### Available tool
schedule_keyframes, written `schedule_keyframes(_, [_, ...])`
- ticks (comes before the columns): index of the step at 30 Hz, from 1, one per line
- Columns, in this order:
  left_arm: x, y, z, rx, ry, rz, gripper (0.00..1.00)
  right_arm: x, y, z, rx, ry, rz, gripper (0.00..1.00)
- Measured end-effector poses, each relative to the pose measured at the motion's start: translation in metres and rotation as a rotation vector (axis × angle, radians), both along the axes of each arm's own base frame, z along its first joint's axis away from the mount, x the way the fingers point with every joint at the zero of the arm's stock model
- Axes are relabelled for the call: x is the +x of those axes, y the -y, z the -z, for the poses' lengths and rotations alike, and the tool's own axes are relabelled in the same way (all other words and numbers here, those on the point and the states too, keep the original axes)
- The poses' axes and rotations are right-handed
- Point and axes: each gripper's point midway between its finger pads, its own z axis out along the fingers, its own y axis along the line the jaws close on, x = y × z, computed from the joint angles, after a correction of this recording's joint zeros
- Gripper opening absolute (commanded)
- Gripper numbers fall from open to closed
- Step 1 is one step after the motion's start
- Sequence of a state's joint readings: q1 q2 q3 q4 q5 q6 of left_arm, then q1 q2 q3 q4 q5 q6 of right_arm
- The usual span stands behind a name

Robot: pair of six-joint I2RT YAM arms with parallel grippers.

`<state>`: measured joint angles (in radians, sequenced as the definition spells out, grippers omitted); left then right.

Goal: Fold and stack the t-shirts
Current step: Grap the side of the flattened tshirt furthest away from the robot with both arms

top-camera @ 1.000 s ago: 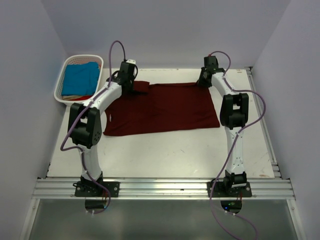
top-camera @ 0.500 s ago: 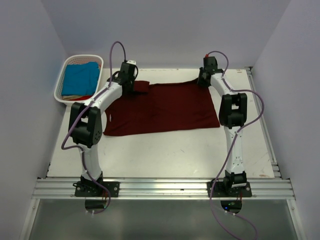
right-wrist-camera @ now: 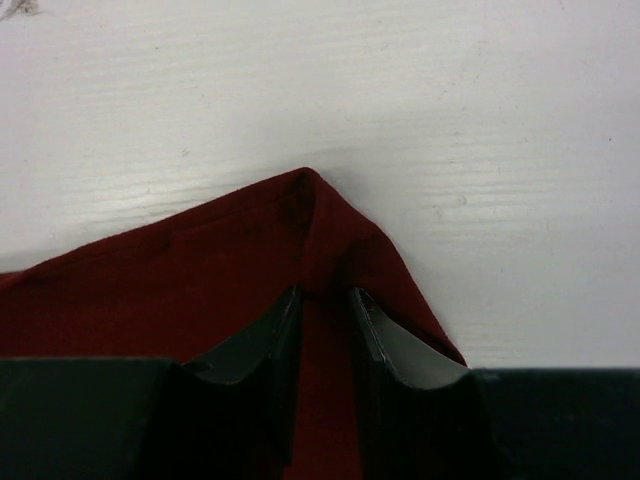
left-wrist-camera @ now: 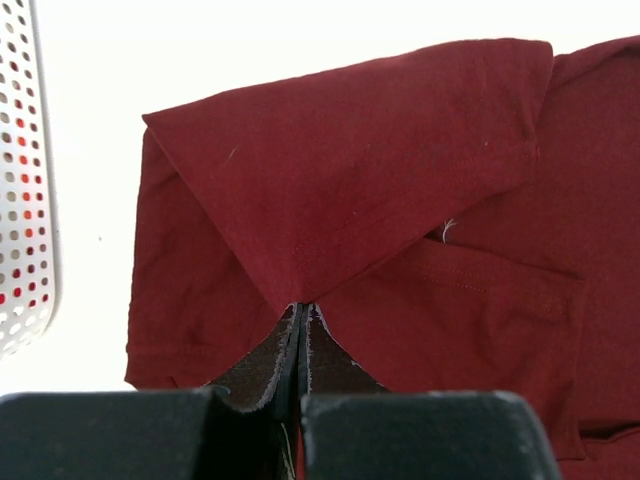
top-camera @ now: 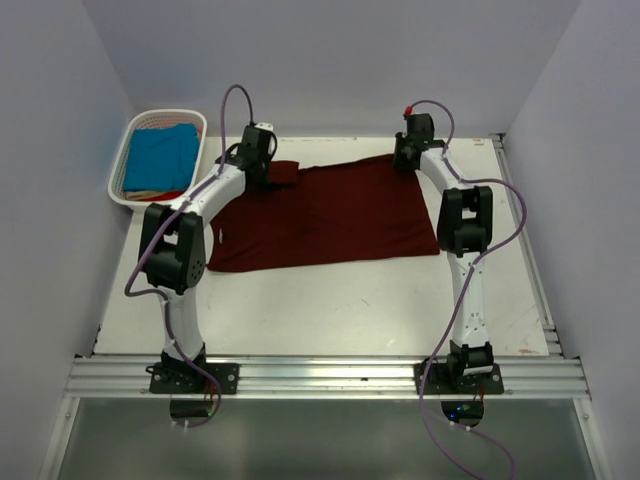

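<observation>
The dark maroon t-shirt (top-camera: pixel 330 215) lies spread across the middle of the table. My left gripper (top-camera: pixel 262 172) is at its far left corner, shut on a pinch of the folded sleeve cloth (left-wrist-camera: pixel 330 200). My right gripper (top-camera: pixel 404 160) is at the far right corner, part open around a bunched fold of the same maroon t-shirt (right-wrist-camera: pixel 200 290), which is lifted slightly there. The turquoise-blue t-shirt (top-camera: pixel 160 155) lies in the white basket (top-camera: pixel 118 165) at the far left.
The white slatted basket wall (left-wrist-camera: pixel 25 200) is close on the left of my left gripper. The white table (top-camera: pixel 330 310) has bare surface in front of the maroon shirt. Grey walls close in at back and sides.
My right gripper has moved slightly back and left, pulling the far right corner of the maroon shirt up into a peak. The left gripper holds still.
</observation>
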<state>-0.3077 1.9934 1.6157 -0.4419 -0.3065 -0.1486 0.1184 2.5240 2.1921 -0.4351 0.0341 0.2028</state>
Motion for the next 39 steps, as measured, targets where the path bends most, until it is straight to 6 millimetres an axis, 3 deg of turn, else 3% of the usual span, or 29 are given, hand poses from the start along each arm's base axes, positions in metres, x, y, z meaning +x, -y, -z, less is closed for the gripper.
schedule_keyframes(14, [0.0,0.002,0.011,-0.006,-0.023,0.002,0.0,0.007,0.0,-0.004,-0.024,0.038,-0.039,0.31])
schedule_keyframes(23, [-0.001,0.002,0.012,-0.007,-0.024,0.001,0.0,0.002,0.001,0.006,-0.037,0.035,-0.057,0.34])
schedule_keyframes(29, [-0.001,0.002,0.013,-0.006,-0.027,0.002,0.0,0.003,-0.004,-0.018,-0.02,0.083,-0.077,0.4])
schedule_keyframes(32, [-0.001,0.002,0.016,-0.004,-0.033,0.001,0.0,0.002,-0.004,-0.036,-0.019,0.116,-0.079,0.48])
schedule_keyframes(39, [-0.001,0.003,0.021,-0.003,-0.043,0.003,0.0,0.023,0.002,-0.074,-0.052,0.197,-0.055,0.52])
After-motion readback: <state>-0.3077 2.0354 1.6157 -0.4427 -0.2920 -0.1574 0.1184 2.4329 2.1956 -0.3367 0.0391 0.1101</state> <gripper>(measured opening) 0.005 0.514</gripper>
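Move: The right fingers, part open, are at the t-shirt's far right corner; its tip is about 5 cm ahead and 1 cm to the left, at finger level. The point of cloth in the left grip is some 44 cm left of the right hand, 11 cm back and 7 cm up. Beneath the left hand, about 7 cm down, lies the t-shirt's left part; from that hand the white basket stands roughly 30 cm left and 9 cm ahead. Still on the cloth near the far right corner, the right fingers creep less than 1 cm forward, slip back a little, then come free and climb about 7 cm, opening wider, tipping up some 10 degrees and finally edging 2 cm forward. The shut left fingers keep their pinch on the flap's point and sink about 2 cm in two short steps towards the t-shirt below. ##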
